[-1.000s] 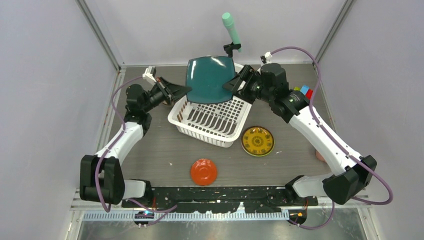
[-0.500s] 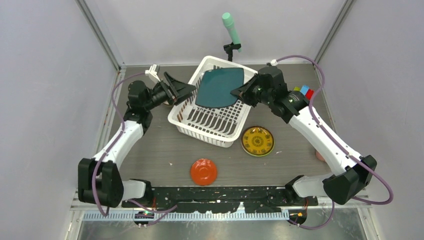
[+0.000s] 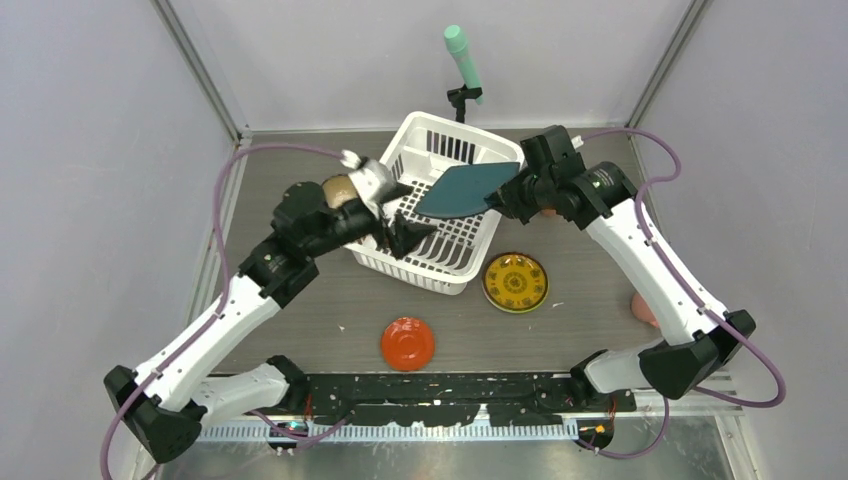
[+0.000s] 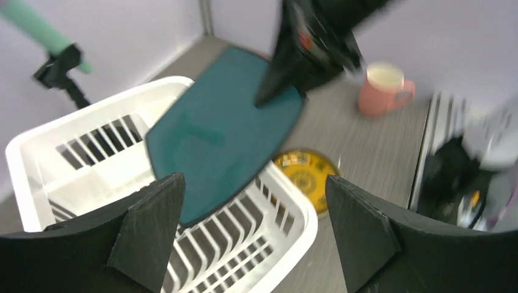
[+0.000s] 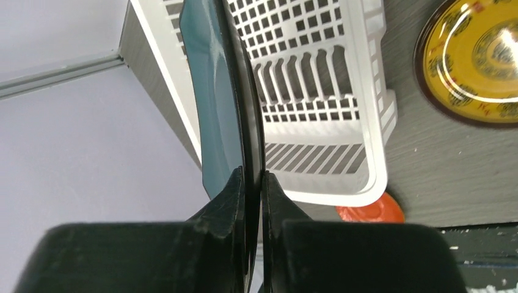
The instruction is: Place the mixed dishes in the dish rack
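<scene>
My right gripper (image 3: 508,189) is shut on the right edge of the dark teal plate (image 3: 462,190) and holds it tilted over the white dish rack (image 3: 425,268). In the right wrist view the plate (image 5: 214,91) runs edge-on between the fingers of that gripper (image 5: 253,175), above the rack (image 5: 366,122). The left gripper (image 3: 405,237) stands open at the rack's near-left rim, holding nothing. Its wrist view shows the plate (image 4: 220,134) apart from the open left gripper (image 4: 255,183). A yellow patterned plate (image 3: 515,282) and a red-orange dish (image 3: 407,343) lie on the table.
A mint-green cylinder (image 3: 462,55) on a black stand rises behind the rack. A pink mug (image 4: 382,88) stands at the table's right side, partly behind the right arm. A small brown bowl (image 3: 335,187) sits left of the rack by the left arm.
The left gripper has let go of the teal plate, opened wide and swung to the rack's near-left rim. The right gripper closed on the plate and tipped it from upright down over the rack.
</scene>
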Action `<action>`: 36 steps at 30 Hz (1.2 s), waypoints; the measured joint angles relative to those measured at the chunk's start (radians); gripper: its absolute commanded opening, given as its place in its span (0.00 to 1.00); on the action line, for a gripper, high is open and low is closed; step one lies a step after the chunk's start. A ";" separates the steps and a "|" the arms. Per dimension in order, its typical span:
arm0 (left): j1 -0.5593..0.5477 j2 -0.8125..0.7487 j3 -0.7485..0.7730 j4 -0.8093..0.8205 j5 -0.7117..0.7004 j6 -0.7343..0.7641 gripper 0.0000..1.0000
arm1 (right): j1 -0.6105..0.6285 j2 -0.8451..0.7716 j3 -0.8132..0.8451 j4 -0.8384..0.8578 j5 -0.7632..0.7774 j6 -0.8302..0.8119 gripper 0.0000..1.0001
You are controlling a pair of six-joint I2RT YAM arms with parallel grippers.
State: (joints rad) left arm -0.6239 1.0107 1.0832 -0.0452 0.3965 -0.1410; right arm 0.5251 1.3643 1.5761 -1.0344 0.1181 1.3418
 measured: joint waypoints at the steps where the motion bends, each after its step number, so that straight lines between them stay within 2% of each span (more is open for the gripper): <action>1: -0.037 0.004 -0.010 -0.014 0.005 0.089 0.90 | -0.003 0.005 0.010 -0.008 -0.018 0.010 0.00; 6: -0.162 0.036 -0.041 -0.100 -0.012 0.443 0.88 | -0.011 0.038 0.034 -0.037 -0.114 0.042 0.00; 11: -0.229 0.099 -0.021 -0.139 -0.093 0.623 0.82 | -0.012 0.066 0.034 -0.057 -0.190 0.053 0.00; 15: -0.309 0.183 0.028 -0.173 -0.169 0.729 0.61 | -0.012 0.069 0.034 -0.058 -0.230 0.061 0.00; 16: -0.322 0.201 0.035 -0.178 -0.189 0.748 0.56 | -0.012 0.069 0.034 -0.057 -0.237 0.064 0.00; 17: -0.333 0.216 0.042 -0.181 -0.212 0.766 0.55 | -0.012 0.069 0.033 -0.058 -0.240 0.062 0.00; 22: -0.338 0.246 0.066 -0.184 -0.266 0.800 0.55 | -0.012 0.069 0.026 -0.062 -0.242 0.068 0.00; 25: -0.338 0.246 0.066 -0.182 -0.269 0.800 0.41 | -0.012 0.069 0.024 -0.058 -0.241 0.069 0.00; 29: -0.338 0.249 0.066 -0.175 -0.275 0.796 0.38 | -0.012 0.069 0.021 -0.058 -0.241 0.069 0.00; 30: -0.338 0.251 0.066 -0.172 -0.278 0.795 0.35 | -0.012 0.069 0.020 -0.058 -0.241 0.069 0.00; 33: -0.338 0.258 0.066 -0.153 -0.290 0.783 0.01 | -0.012 0.069 0.017 -0.058 -0.241 0.067 0.00; 36: -0.335 0.267 0.068 -0.135 -0.302 0.764 0.00 | -0.013 0.069 0.011 -0.059 -0.241 0.070 0.02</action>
State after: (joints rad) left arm -0.9592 1.2774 1.1515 -0.1806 0.0944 0.6235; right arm 0.5117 1.4334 1.5875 -1.0935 -0.1230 1.4120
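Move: The teal plate, already pinched by the right hand near its right end, has its middle roughly 6 cm to the left, 4 cm ahead and 3 cm below that hand. From the open left hand the plate's middle lies about 8 cm ahead, 8 cm right and 12 cm lower. From the left hand, the white dish rack's middle is some 16 cm ahead, level sideways and 31 cm below; the yellow plate is level fore-and-aft, 21 cm right and 37 cm down. The teal plate is held out over the rack by the right hand, which brings it about 3 cm left and 2 cm back, turning a little. The left hand drops some 9 cm and goes 7 cm right to the plate's near edge, its wrist rolling about 45 degrees and fingers tipping down, then shuts them and pinches the edge beside the right fingers, which keep their grip. ##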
